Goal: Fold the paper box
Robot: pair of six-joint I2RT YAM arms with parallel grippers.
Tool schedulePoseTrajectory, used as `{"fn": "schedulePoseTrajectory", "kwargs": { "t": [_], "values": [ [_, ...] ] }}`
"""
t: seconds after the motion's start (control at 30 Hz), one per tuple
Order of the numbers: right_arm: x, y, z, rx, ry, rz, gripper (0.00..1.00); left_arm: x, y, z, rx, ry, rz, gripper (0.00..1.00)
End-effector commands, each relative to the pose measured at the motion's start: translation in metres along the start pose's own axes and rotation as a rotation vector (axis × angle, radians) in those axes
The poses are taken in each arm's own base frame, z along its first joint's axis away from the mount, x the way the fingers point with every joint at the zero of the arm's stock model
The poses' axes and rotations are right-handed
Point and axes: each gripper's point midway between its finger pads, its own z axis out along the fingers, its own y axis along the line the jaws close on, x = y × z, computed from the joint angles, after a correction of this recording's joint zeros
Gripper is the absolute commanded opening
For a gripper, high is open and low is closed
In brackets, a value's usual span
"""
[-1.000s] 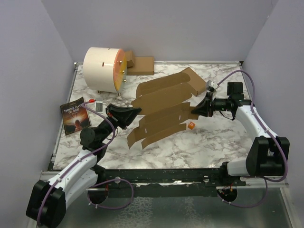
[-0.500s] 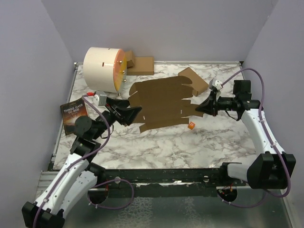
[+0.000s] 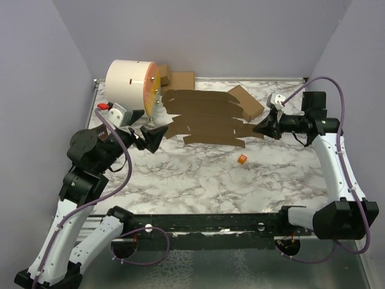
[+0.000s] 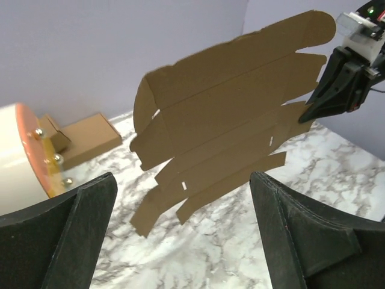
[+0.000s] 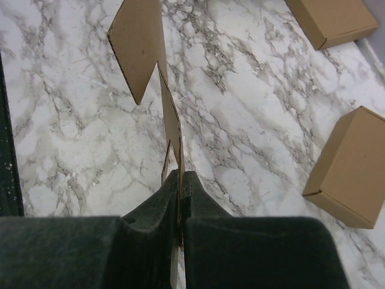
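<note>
The paper box (image 3: 204, 117) is a flat die-cut brown sheet with many flaps, held off the marble table. My right gripper (image 3: 260, 128) is shut on its right edge. In the right wrist view the sheet (image 5: 139, 51) runs edge-on away from the pinched right gripper (image 5: 180, 176). My left gripper (image 3: 153, 137) stands open just left of the sheet, not touching it. In the left wrist view the sheet (image 4: 228, 120) hangs beyond the left gripper (image 4: 180, 241), whose wide-apart fingers (image 4: 60, 241) hold nothing, and the right gripper (image 4: 337, 87) grips its far edge.
A white drum with an orange face (image 3: 132, 87) lies at the back left, with small brown cardboard pieces (image 3: 179, 81) beside it. A folded brown carton (image 3: 245, 101) sits behind the sheet. A small orange cube (image 3: 242, 159) lies mid-table. Grey walls enclose three sides.
My left gripper opened and let go of the sheet's left edge, and that arm rose and drew back left. My right gripper carried the sheet up and toward the back.
</note>
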Motion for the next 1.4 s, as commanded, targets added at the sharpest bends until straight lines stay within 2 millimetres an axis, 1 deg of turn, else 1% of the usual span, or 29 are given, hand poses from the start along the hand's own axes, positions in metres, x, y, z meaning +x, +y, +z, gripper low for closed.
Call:
{"fn": "schedulePoseTrajectory", "kwargs": {
  "t": [0.0, 0.1, 0.23, 0.3, 0.33, 0.4, 0.5, 0.57, 0.67, 0.77, 0.8, 0.83, 1.0, 1.13, 1.23, 1.37],
  "values": [
    [-0.010, -0.009, -0.012, 0.042, 0.049, -0.074, 0.01, -0.019, 0.001, 0.005, 0.045, 0.028, 0.214, 0.99],
    [-0.018, -0.012, -0.015, 0.050, 0.054, -0.094, 0.01, -0.034, -0.008, 0.011, 0.120, -0.010, 0.345, 0.99],
    [-0.022, -0.015, -0.017, 0.052, 0.063, -0.101, 0.01, -0.036, -0.021, 0.027, 0.250, 0.049, 0.395, 0.99],
    [-0.023, -0.017, -0.018, 0.057, 0.069, -0.104, 0.01, -0.031, -0.026, 0.035, 0.310, 0.079, 0.401, 0.99],
    [-0.023, -0.018, -0.018, 0.058, 0.072, -0.106, 0.01, -0.038, -0.029, 0.037, 0.332, 0.076, 0.407, 0.99],
    [-0.021, -0.019, -0.019, 0.059, 0.081, -0.106, 0.01, -0.042, -0.028, 0.043, 0.355, 0.087, 0.405, 0.99],
    [-0.018, -0.021, -0.018, 0.059, 0.094, -0.105, 0.01, -0.047, -0.022, 0.051, 0.385, 0.099, 0.386, 0.99],
    [-0.016, -0.022, -0.018, 0.057, 0.102, -0.103, 0.01, -0.050, -0.012, 0.052, 0.403, 0.101, 0.357, 0.99],
    [-0.015, -0.022, -0.017, 0.051, 0.107, -0.099, 0.01, -0.047, -0.010, 0.051, 0.486, 0.110, 0.280, 0.97],
    [-0.015, -0.023, -0.017, 0.040, 0.109, -0.083, 0.01, -0.041, -0.020, 0.045, 0.584, 0.104, 0.206, 0.97],
    [-0.016, -0.024, -0.016, 0.035, 0.106, -0.076, 0.01, -0.039, -0.023, 0.043, 0.597, 0.100, 0.191, 0.97],
    [-0.017, -0.023, -0.016, 0.029, 0.105, -0.067, 0.01, -0.033, -0.025, 0.041, 0.606, 0.100, 0.168, 0.98],
    [-0.016, -0.026, -0.013, 0.010, 0.105, -0.034, 0.01, -0.022, -0.034, 0.030, 0.633, 0.078, 0.109, 0.99],
    [-0.017, -0.027, -0.012, 0.004, 0.100, -0.030, 0.01, -0.012, -0.034, 0.034, 0.663, 0.101, 0.040, 0.99],
    [-0.017, -0.027, -0.012, 0.003, 0.101, -0.026, 0.01, -0.001, -0.032, 0.040, 0.689, 0.144, -0.027, 0.99],
    [-0.013, -0.027, -0.012, 0.007, 0.112, -0.024, 0.01, -0.008, -0.036, 0.038, 0.715, 0.127, -0.030, 0.97]
  ]
}}
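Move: The unfolded paper box hangs in the air by its right tab. Its middle is about 17 cm right, 8 cm ahead and 16 cm below the open left hand, and some 18 cm left and 2 cm ahead of the right hand gripping the tab, near its height. The white drum is about 25 cm ahead and 11 cm left of the left hand. From the right hand, the small carton lies 17 cm ahead and 2 cm left, the orange cube 5 cm back and 3 cm left, both some 21 cm lower. Looping up and rightward, then forward, then down and back, the empty left hand ends about 5 cm right of its start, near its old height, closer to the box's left end. It turns some 40 degrees clockwise with fingers wide open, bringing the sheet edge-on into the gap between them as seen along the hand. The right hand keeps the tab pinched, rising about 2.5 cm, partly sinking again and easing forward and right. ##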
